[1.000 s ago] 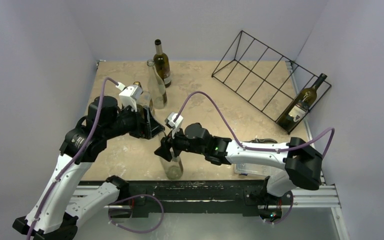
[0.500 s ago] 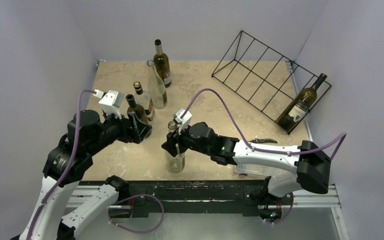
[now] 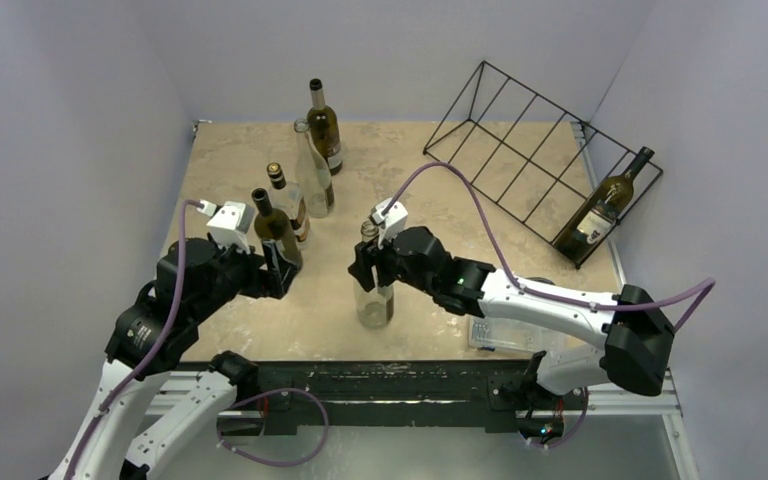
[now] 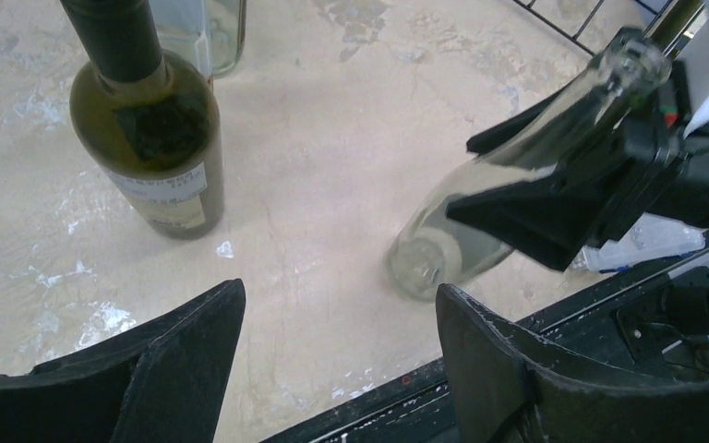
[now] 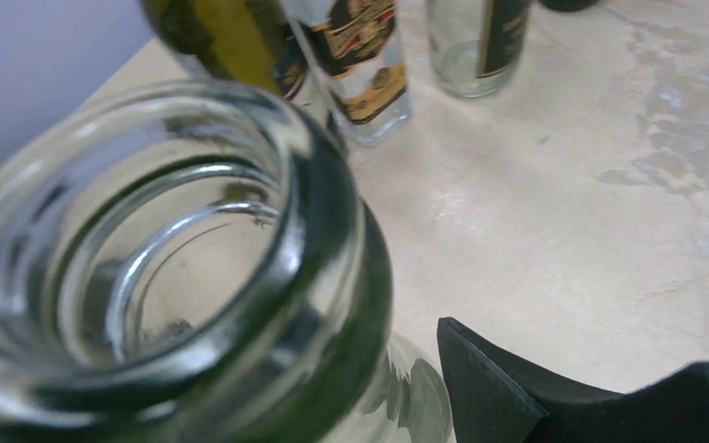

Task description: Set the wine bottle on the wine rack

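A clear empty wine bottle stands upright near the table's front middle. My right gripper is shut on its shoulder, well below the mouth. One black finger shows beside the neck; the other is hidden behind the glass. In the left wrist view the same bottle leans between the right gripper's black fingers. My left gripper hangs open and empty to the bottle's left, its fingers wide apart above bare table. The black wire wine rack sits at the back right.
A dark bottle lies in the rack's right end. A dark green bottle and a labelled bottle stand by my left gripper. A tall clear bottle and a dark one stand behind. A clear plastic box lies front right.
My right gripper has carried the clear bottle right and away from the near edge. My left arm has drawn back to the left, uncovering two bottles, and its jaws have widened.
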{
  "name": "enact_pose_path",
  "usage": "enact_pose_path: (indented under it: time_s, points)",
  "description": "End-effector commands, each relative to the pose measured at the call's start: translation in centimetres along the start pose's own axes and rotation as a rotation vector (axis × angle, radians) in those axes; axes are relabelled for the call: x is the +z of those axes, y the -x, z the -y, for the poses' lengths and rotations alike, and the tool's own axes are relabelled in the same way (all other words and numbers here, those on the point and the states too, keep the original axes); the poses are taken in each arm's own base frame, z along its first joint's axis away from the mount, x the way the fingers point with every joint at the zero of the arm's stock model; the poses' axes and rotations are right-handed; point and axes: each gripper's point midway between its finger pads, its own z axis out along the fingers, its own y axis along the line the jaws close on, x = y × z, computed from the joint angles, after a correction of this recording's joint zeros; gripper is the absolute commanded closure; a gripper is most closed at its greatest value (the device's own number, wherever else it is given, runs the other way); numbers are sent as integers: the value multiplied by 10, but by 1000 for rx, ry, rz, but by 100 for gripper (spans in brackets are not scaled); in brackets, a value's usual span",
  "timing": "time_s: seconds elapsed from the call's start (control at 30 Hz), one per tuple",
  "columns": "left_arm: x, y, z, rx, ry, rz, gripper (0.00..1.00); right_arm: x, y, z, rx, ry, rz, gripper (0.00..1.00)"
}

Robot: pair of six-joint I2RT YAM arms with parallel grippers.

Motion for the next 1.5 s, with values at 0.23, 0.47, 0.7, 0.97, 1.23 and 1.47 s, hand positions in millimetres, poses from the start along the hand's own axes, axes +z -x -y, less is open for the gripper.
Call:
enact_pose_path:
  time_s: [0.23,0.47,0.7,0.97,1.23,1.47]
  points:
    - [3,-4,-16,66,39,81,25,-43,125,77,142,-158,290,100]
    - [15,-17,-14,68,10,60,24,-57,143,136,186,-314,293,100]
    - [16,-14,-15,110,13,58,25,-73,161,198,229,-472,291,100]
    - [15,-15,-10,120,-23,56,25,-113,178,277,304,-690,315,100]
    - [11,-13,-8,126,-38,75,24,-169,182,356,418,-957,353,100]
    - [10,-12,-6,130,-48,82,25,-208,186,406,461,-1118,397,100]
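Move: The clear bottle hangs by its neck in the right hand. The empty rack slot beside the already racked wine bottle lies about 50 cm to the right, 25 cm ahead and 12 cm lower. That racked bottle is roughly 57 cm right and 20 cm ahead; the hand pliers lie some 39 cm right, 6 cm ahead, down on the table. From the left hand the slot is about 66 cm right, 27 cm ahead, 17 cm lower. The clear bottle, still pinched by the neck, is swept by the right hand some 40 cm to the right and 20 cm forward to the rack's near edge, rising about 7 cm after the start. The wrist swings about 65 degrees clockwise on the way, and the last stretch runs mostly rightward. The left hand, open and empty, sinks about 3 cm. ##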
